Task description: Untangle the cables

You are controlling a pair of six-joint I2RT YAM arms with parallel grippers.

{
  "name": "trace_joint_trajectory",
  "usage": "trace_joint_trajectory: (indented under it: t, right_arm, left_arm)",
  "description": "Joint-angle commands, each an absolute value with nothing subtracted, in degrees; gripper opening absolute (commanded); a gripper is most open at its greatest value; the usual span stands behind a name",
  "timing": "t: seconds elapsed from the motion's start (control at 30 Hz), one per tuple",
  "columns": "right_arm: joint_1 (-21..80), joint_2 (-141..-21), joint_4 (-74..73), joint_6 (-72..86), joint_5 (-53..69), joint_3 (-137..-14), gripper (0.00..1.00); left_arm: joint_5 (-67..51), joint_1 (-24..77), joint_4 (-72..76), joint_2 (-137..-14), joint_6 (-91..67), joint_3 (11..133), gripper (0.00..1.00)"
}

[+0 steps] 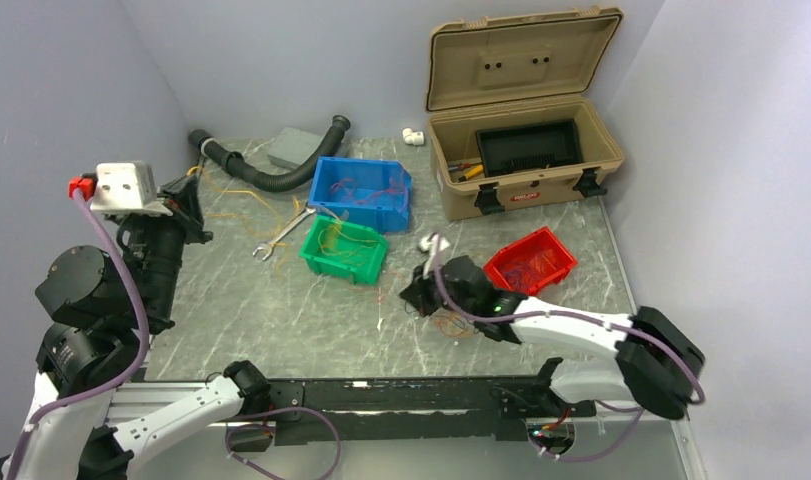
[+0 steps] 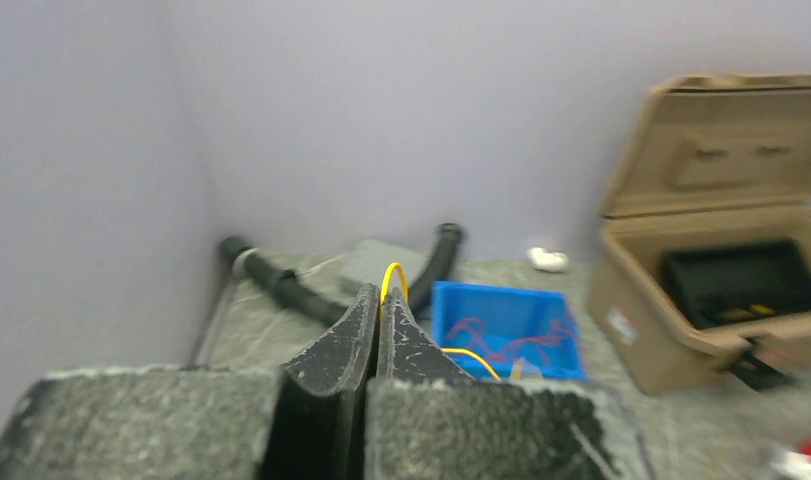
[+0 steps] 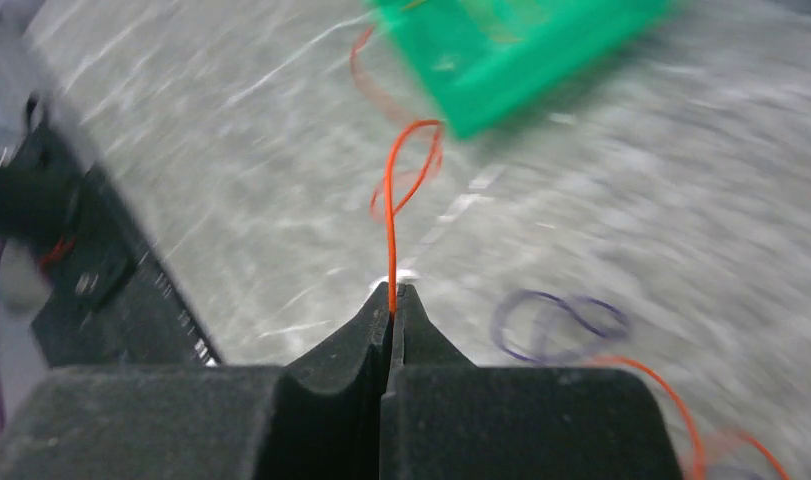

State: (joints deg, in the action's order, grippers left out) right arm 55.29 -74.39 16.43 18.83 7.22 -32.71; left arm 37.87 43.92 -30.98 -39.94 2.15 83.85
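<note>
The cables are thin wires. My left gripper (image 2: 381, 292) is raised at the table's left side (image 1: 188, 198) and is shut on a yellow cable (image 2: 393, 270) that loops out above its tips. Fine orange cable strands (image 1: 243, 196) trail over the table beside it. My right gripper (image 3: 392, 291) is low over the table's middle (image 1: 419, 296), shut on an orange cable (image 3: 389, 215) that runs up towards the green bin (image 3: 501, 50). A purple cable loop (image 3: 559, 322) lies on the table just to its right.
A blue bin (image 1: 362, 190) holds red wires, the green bin (image 1: 344, 247) yellow ones, and a red bin (image 1: 530, 262) more. An open tan toolbox (image 1: 526, 170) stands at the back right. A black corrugated hose (image 1: 281, 178), a grey block (image 1: 293, 148) and a wrench (image 1: 283, 235) lie at the back left.
</note>
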Motion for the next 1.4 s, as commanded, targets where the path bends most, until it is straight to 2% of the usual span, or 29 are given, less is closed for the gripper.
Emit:
trace_joint_trajectory:
  t: [0.0, 0.1, 0.17, 0.3, 0.43, 0.47, 0.5, 0.53, 0.57, 0.6, 0.63, 0.7, 0.97, 1.37]
  right_arm:
    - [48.44, -64.35, 6.82, 33.91, -14.77, -29.06, 0.00]
    - [45.51, -59.45, -16.42, 48.07, -34.31, -31.34, 0.00]
    - [44.47, -56.09, -17.69, 44.39, -32.38, -31.29, 0.00]
    - [44.47, -49.40, -8.65, 34.89, -21.22, -28.55, 0.01]
    - [44.47, -46.61, -3.97, 32.34, -17.50, -27.73, 0.11]
    - [44.47, -46.58, -3.84, 31.86, -17.36, -28.03, 0.17]
    - [44.47, -46.80, -3.58, 31.06, -16.61, -28.37, 0.33]
    - [44.43, -47.17, -3.40, 30.09, -15.63, -28.88, 0.59]
    - [44.52, -48.03, -3.68, 29.34, -14.82, -29.43, 0.78]
    - [44.50, -48.74, -4.26, 28.90, -14.53, -30.30, 0.87]
    - [44.52, -49.50, -4.64, 28.41, -14.07, -30.95, 0.90]
    - [44.47, -50.23, -5.03, 27.32, -13.06, -32.07, 0.93]
    - [44.52, -46.60, -2.63, 25.65, -10.95, -31.11, 0.94]
    - [44.45, -40.07, -6.85, 24.67, -10.44, -31.33, 0.94]
  left_arm:
    - [60.37, 43.98, -23.76, -36.90, 7.46, 80.79, 0.00]
    - [61.24, 43.97, -23.26, -35.83, 7.81, 80.29, 0.00]
    - [55.87, 43.99, -24.89, -35.42, 6.19, 80.39, 0.00]
    - [39.90, 44.00, -25.05, -35.27, 4.42, 79.51, 0.00]
    - [28.56, 43.99, -28.61, -39.24, 2.79, 83.12, 0.00]
    - [27.28, 44.01, -29.87, -40.29, 1.75, 84.51, 0.00]
    - [26.07, 43.99, -30.99, -41.21, 0.56, 85.69, 0.00]
    - [24.86, 44.03, -31.34, -41.95, -1.94, 86.37, 0.00]
    - [23.03, 44.01, -31.39, -42.46, -3.22, 86.72, 0.00]
    - [21.07, 43.96, -31.23, -42.90, -4.20, 86.70, 0.00]
    - [19.28, 43.95, -30.95, -43.38, -5.08, 86.60, 0.00]
    - [16.47, 43.96, -30.37, -44.31, -6.58, 86.04, 0.00]
    - [10.98, 43.99, -23.37, -47.94, -14.86, 80.16, 0.00]
    - [19.88, 43.86, -23.63, -56.82, -13.76, 80.61, 0.00]
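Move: The left hand, high up with the yellow cable pinched, has the green bin about 20 cm ahead, 13 cm right and 45 cm below; the blue bin stands roughly 13 cm beyond the green one and 4 cm farther right, the wrench about 26 cm ahead of the hand and 4 cm left. The right hand, gripping the orange cable, has the cable pile 13 cm right, 2 cm ahead and 10 cm down; from this hand the green bin lies about 21 cm ahead, 15 cm left, the red bin 18 cm ahead, 35 cm right. Rightward and slightly forward, the right hand quickly sweeps the orange cable some 16 cm towards the pile, swinging clockwise about 45 degrees, opens to let go, then rises a few centimetres. The left hand keeps its yellow cable, swings 6 cm left, then back about 20 cm right towards the green bin, finally reaching forward and sinking, fingers turned right and tipping down. ##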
